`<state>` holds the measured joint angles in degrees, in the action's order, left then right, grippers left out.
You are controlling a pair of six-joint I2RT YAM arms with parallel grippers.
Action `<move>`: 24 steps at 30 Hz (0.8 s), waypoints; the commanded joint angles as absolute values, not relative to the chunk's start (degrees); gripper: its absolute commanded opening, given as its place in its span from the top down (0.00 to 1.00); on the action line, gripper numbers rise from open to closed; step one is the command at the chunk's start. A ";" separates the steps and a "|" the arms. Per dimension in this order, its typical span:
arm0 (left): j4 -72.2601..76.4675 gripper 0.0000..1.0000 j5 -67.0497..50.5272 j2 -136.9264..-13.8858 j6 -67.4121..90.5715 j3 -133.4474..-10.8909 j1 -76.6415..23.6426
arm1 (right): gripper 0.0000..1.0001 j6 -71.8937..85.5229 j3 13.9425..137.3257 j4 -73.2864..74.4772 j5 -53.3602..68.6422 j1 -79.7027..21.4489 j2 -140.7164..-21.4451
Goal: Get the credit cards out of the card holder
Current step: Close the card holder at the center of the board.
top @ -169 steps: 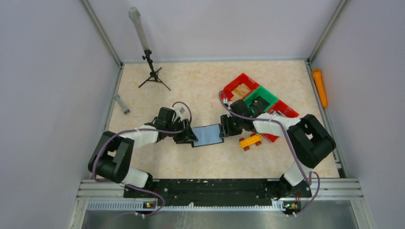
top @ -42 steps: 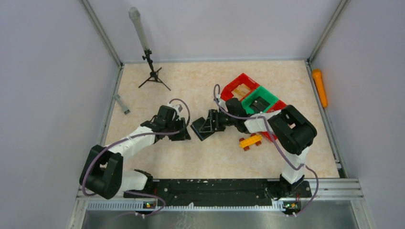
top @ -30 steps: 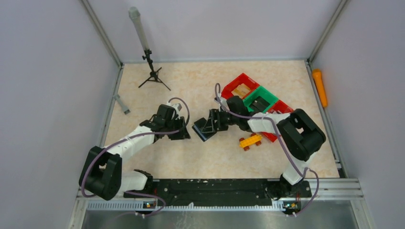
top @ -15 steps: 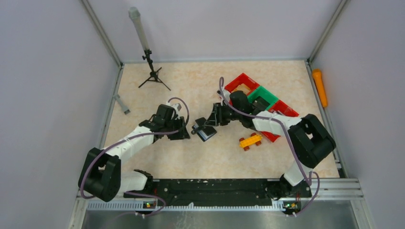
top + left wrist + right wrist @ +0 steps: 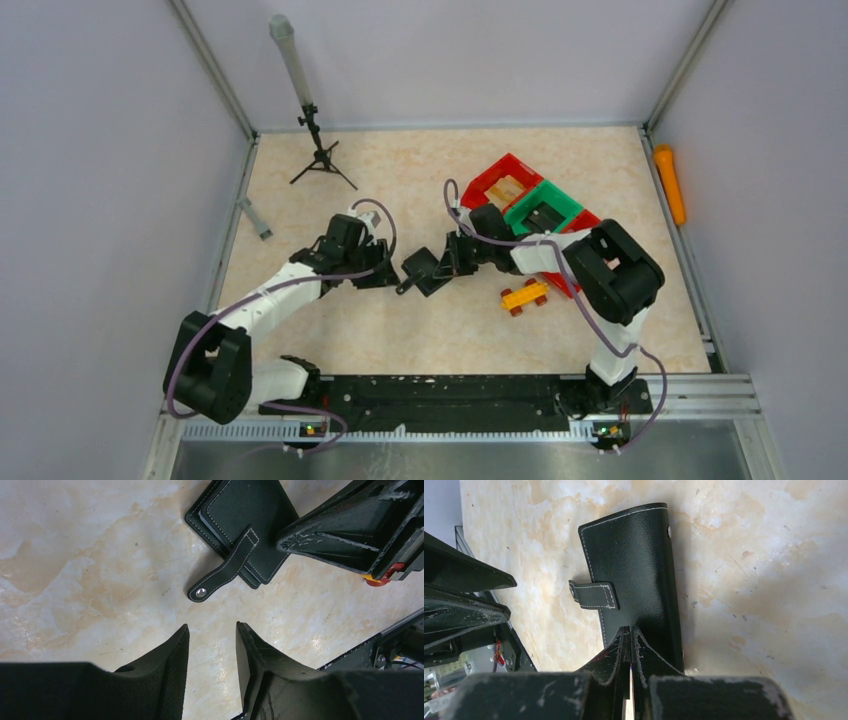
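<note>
The card holder (image 5: 424, 271) is a black stitched case lying folded shut on the table, its strap tab with the silver snap (image 5: 200, 593) hanging loose. It fills the top of the left wrist view (image 5: 240, 520) and the middle of the right wrist view (image 5: 634, 570). No card shows. My right gripper (image 5: 630, 631) is shut, with its tips on the holder's outer face and nothing visible between the fingers. My left gripper (image 5: 212, 630) is open and empty, just left of the holder and a little short of the strap.
A yellow-orange toy brick car (image 5: 525, 295) lies right of the holder. Red (image 5: 503, 180) and green (image 5: 546, 206) bins stand behind the right arm. A small tripod (image 5: 320, 155) stands at the back left, with a grey piece (image 5: 255, 218) by the left rail.
The holder lay open between both grippers, blue inside showing. My right gripper folded it over; now it lies folded shut. My left gripper has let go and stays close beside it.
</note>
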<state>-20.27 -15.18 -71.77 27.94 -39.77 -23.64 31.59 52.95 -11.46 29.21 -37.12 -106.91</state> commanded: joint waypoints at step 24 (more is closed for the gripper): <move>-13.64 0.59 -16.46 -84.88 26.19 -48.86 -23.29 | 1.00 28.35 68.63 -6.71 22.40 -37.44 -115.99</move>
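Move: The folded card holder lies under the right hand's shut fingertips, its middle about 3 cm to their left, 1 cm ahead and 1 cm lower. From that hand the toy car is some 22 cm right and 5 cm back, the near red bin 17 cm right and 23 cm ahead. From the left hand the holder's middle is about 9 cm right, 4 cm ahead and 6 cm below; its loose strap end is only 2 cm right, 2 cm ahead and 5 cm down. The card holder is freed as the right hand, first resting still on its cover, lifts off and arcs forward and a little left over it, rising about 5 cm then sinking again above its far-left end, fingers still shut. The left hand, fingers part open, reaches forward and right towards the holder, about 5 cm, over the strap end, rising slightly before it dips. ##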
